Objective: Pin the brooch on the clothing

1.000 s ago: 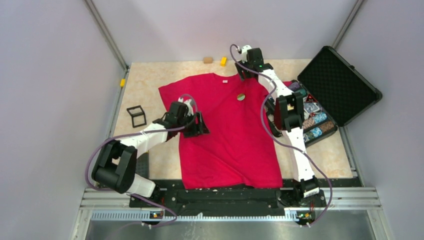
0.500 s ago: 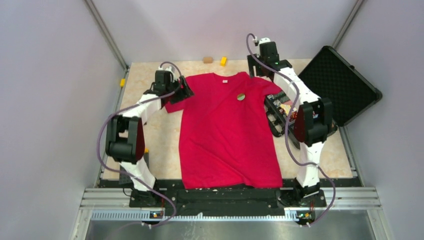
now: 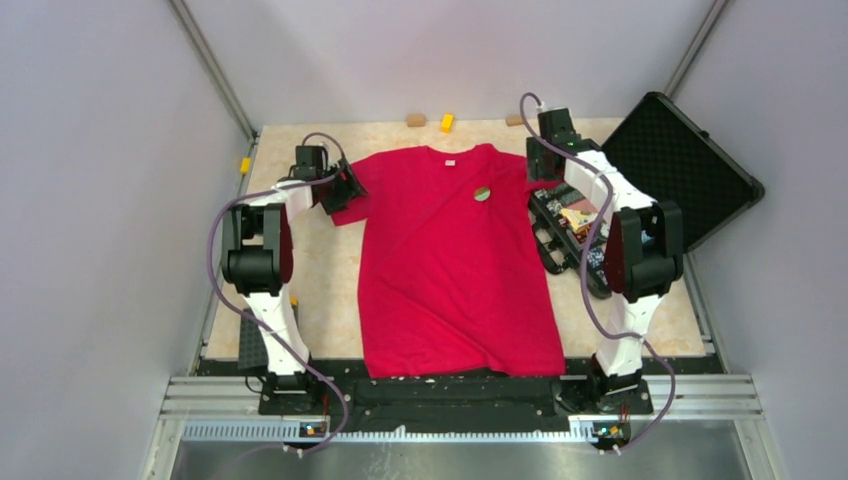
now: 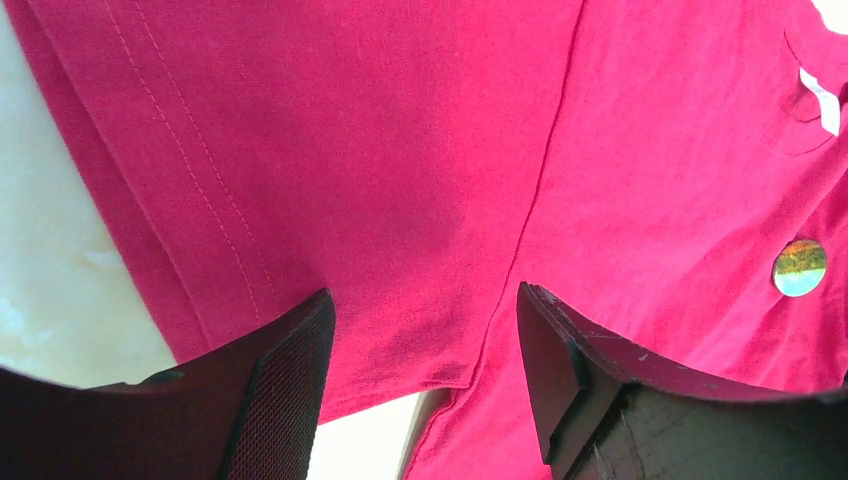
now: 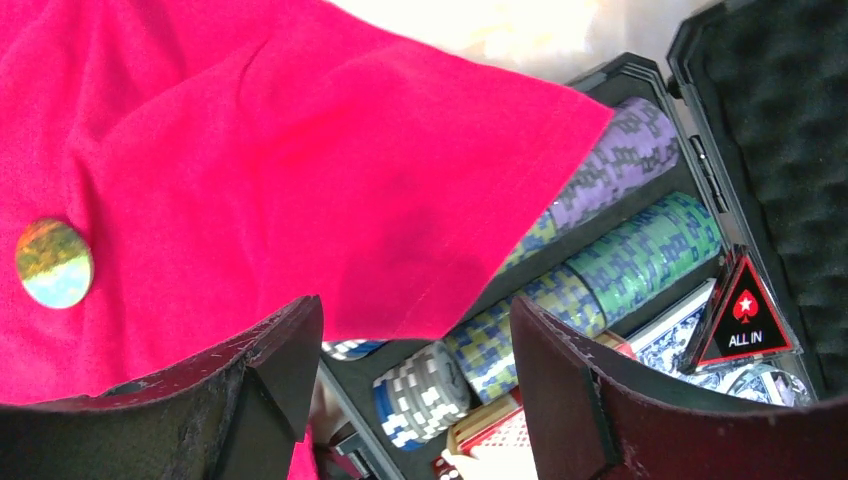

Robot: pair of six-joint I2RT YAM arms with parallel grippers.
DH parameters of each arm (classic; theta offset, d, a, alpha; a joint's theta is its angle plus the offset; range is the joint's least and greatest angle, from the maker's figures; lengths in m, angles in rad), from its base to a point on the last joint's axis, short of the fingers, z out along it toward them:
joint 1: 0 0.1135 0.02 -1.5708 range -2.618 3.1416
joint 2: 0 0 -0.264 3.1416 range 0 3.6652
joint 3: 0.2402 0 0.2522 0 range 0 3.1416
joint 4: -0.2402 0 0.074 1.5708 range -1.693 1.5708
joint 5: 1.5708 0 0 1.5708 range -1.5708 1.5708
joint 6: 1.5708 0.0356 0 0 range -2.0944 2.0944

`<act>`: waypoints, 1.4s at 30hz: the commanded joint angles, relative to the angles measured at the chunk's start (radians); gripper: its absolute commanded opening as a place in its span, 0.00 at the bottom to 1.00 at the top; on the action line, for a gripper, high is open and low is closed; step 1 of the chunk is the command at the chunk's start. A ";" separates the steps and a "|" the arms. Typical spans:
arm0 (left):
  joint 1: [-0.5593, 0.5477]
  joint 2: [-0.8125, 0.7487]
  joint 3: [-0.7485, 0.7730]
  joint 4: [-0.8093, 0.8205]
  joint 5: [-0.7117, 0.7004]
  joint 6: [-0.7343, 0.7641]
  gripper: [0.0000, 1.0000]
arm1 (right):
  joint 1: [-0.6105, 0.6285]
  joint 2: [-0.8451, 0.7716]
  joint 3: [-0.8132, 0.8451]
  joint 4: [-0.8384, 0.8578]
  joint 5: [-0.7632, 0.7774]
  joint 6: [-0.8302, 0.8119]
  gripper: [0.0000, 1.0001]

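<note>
The clothing, a red T-shirt (image 3: pixel 455 260), lies flat on the table with its neck at the far side. The brooch (image 3: pixel 482 194), a small round greenish badge, sits on the shirt's chest; it also shows as the brooch (image 4: pixel 800 267) and the brooch (image 5: pixel 54 263). My left gripper (image 3: pixel 342 187) hovers open over the left sleeve (image 4: pixel 330 180), nothing between its fingers. My right gripper (image 3: pixel 548 168) stands open above the right sleeve (image 5: pixel 400 200), which drapes over the case's edge. A white neck label (image 4: pixel 822 100) shows by the collar.
An open black case (image 3: pixel 680 165) stands right of the shirt, holding rows of poker chips (image 5: pixel 640 250), cards and an "ALL IN" marker (image 5: pixel 745 325). Small yellow (image 3: pixel 447 122) and tan (image 3: pixel 415 120) blocks lie at the far edge. Both folded arms flank the shirt.
The left gripper swung from the shirt's left side up to the left sleeve and outward. The right gripper moved right from the collar area to the right sleeve. The brooch stayed put.
</note>
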 commanded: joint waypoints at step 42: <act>0.123 0.001 0.033 0.001 0.025 0.013 0.73 | -0.129 0.021 0.042 0.011 -0.087 0.041 0.04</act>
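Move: The right sleeve's lower hem corner lies about 1 cm right of the right hand and 3 cm below, level ahead; the brooch is 14 cm left, 3 cm back and 7 below, the chip case 10 right, 11 back and 5 below. The left hand's fingers are at the left sleeve, its middle some 2 cm ahead and 1 left; from that hand the brooch is 28 cm right and 1 back. Left hand, fingers open, drags its sleeve about 5 cm leftward; right sinks 3 cm and pinches the right hem. ##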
